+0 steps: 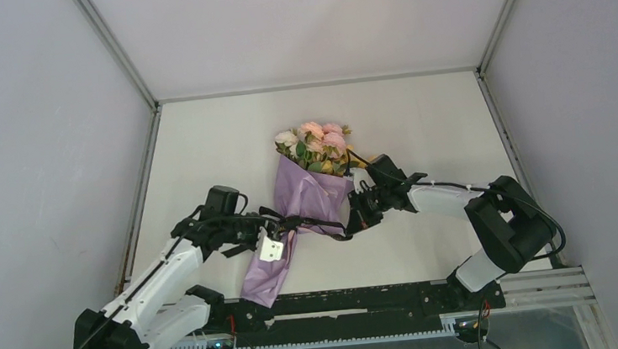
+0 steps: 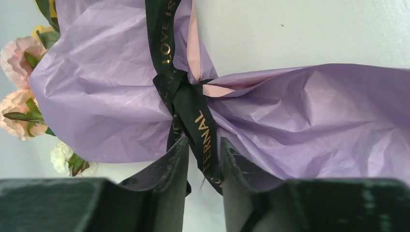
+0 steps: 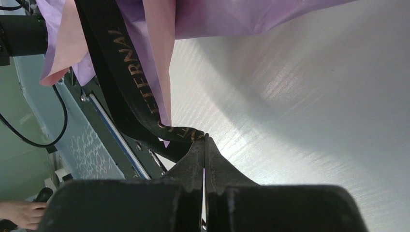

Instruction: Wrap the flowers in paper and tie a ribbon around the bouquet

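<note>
The bouquet lies on the white table: pink, white and yellow flowers (image 1: pixel 317 144) top a lilac paper (image 1: pixel 304 200) cone. A black ribbon (image 2: pixel 186 99) with gold lettering is knotted round the paper (image 2: pixel 106 96) at its cinched waist. My left gripper (image 2: pixel 204 145) sits at the knot from the left, its jaws apart, and a ribbon tail hangs loose between them. My right gripper (image 3: pixel 205 137) is to the right of the cone, shut on the other end of the ribbon (image 3: pixel 125 63), which runs slack to the paper (image 3: pixel 159 29). Blooms (image 2: pixel 17 53) show at the left edge of the left wrist view.
The black base rail (image 1: pixel 368 304) runs along the near edge just below the cone's tail. Grey walls enclose the table on three sides. A person's hand (image 3: pixel 19 212) shows beyond the near edge in the right wrist view.
</note>
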You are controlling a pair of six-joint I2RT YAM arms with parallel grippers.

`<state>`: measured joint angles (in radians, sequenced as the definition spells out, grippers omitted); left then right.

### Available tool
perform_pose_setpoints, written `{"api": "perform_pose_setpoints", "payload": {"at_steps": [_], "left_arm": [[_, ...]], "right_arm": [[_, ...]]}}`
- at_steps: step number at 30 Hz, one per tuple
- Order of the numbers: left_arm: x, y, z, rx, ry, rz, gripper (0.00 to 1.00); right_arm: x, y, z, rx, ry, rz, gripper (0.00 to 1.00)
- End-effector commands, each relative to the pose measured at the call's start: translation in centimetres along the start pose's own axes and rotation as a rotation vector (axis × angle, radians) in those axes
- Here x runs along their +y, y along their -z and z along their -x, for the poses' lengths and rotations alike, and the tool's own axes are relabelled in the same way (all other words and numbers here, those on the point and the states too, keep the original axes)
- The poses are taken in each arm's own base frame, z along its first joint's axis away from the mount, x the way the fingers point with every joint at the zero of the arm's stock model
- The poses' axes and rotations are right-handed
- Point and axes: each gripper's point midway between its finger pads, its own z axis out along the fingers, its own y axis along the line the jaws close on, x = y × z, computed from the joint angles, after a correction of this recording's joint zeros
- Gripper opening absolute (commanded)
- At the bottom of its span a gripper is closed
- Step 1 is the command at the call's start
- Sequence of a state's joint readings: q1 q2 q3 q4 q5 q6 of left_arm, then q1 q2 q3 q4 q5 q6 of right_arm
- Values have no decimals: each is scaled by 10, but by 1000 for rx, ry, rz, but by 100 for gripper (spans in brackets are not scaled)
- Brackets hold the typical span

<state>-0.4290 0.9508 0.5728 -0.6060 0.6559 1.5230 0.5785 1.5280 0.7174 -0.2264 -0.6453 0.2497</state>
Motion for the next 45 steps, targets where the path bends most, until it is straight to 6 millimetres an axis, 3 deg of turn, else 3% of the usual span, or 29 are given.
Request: {"api": "perform_pose_setpoints", "payload": {"at_steps": [1,4,5,6,11,15,23,30,35,39,42,45], "left_arm": [[8,-5,-1,-2,1,38,26],[8,-4,-3,14,-4,41,2],[8,-2,-4,23,-2,42,0],[8,0,-6,37,-1,43,0],[-9,16,-24,157,-22,-21,0],[-29,27,-34,201,-52,-108,0],[-68,37,-54,289,-112,-297,0],[-78,34,-57,284,-148,-336,0],[-84,36,-54,268,-175,-365,0],[-85,35,-53,262,-187,-367,0],[-81,33,-52,252,-192,-351,0],[-81,33,-52,254,-187,-348,0]], "right_arm": [[15,2,21,-51,42,42,0],[18,3,22,-53,48,50,0],[19,4,23,-56,50,56,0],[21,6,23,-59,56,61,2],[33,22,26,-89,129,84,29],[48,35,33,-139,206,111,41],[79,52,59,-301,367,49,45],[85,69,88,-410,482,-50,60],[115,56,108,-361,639,13,66],[124,31,111,-230,716,66,73],[121,13,103,-97,705,96,97],[115,0,86,18,695,118,100]]}}
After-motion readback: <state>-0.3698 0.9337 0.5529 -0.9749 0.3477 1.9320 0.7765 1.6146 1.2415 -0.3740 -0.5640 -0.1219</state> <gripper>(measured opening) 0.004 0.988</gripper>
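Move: The ribbon tail that the left hand goes for hangs at its half-open fingertips, about 1 cm below the point between them. The knot lies some 5 cm to that hand's right, 1 cm forward and 5 cm lower; the flowers about 20 cm ahead and 11 cm right, 5 cm down. The right hand still pinches the right ribbon loop at its tips, with the knot roughly 13 cm to its left, 3 cm forward and 1 cm below. Leftward, down and a little back goes the left hand, about 8 cm left, after its fingers close on the ribbon tail; it draws the tail away from the knot while the fingers tilt steeper down. The right hand opens and lets go of its loop, rises some 12 cm, then swings left and forward over the bow, the wrist turning and fingers spreading fully. ##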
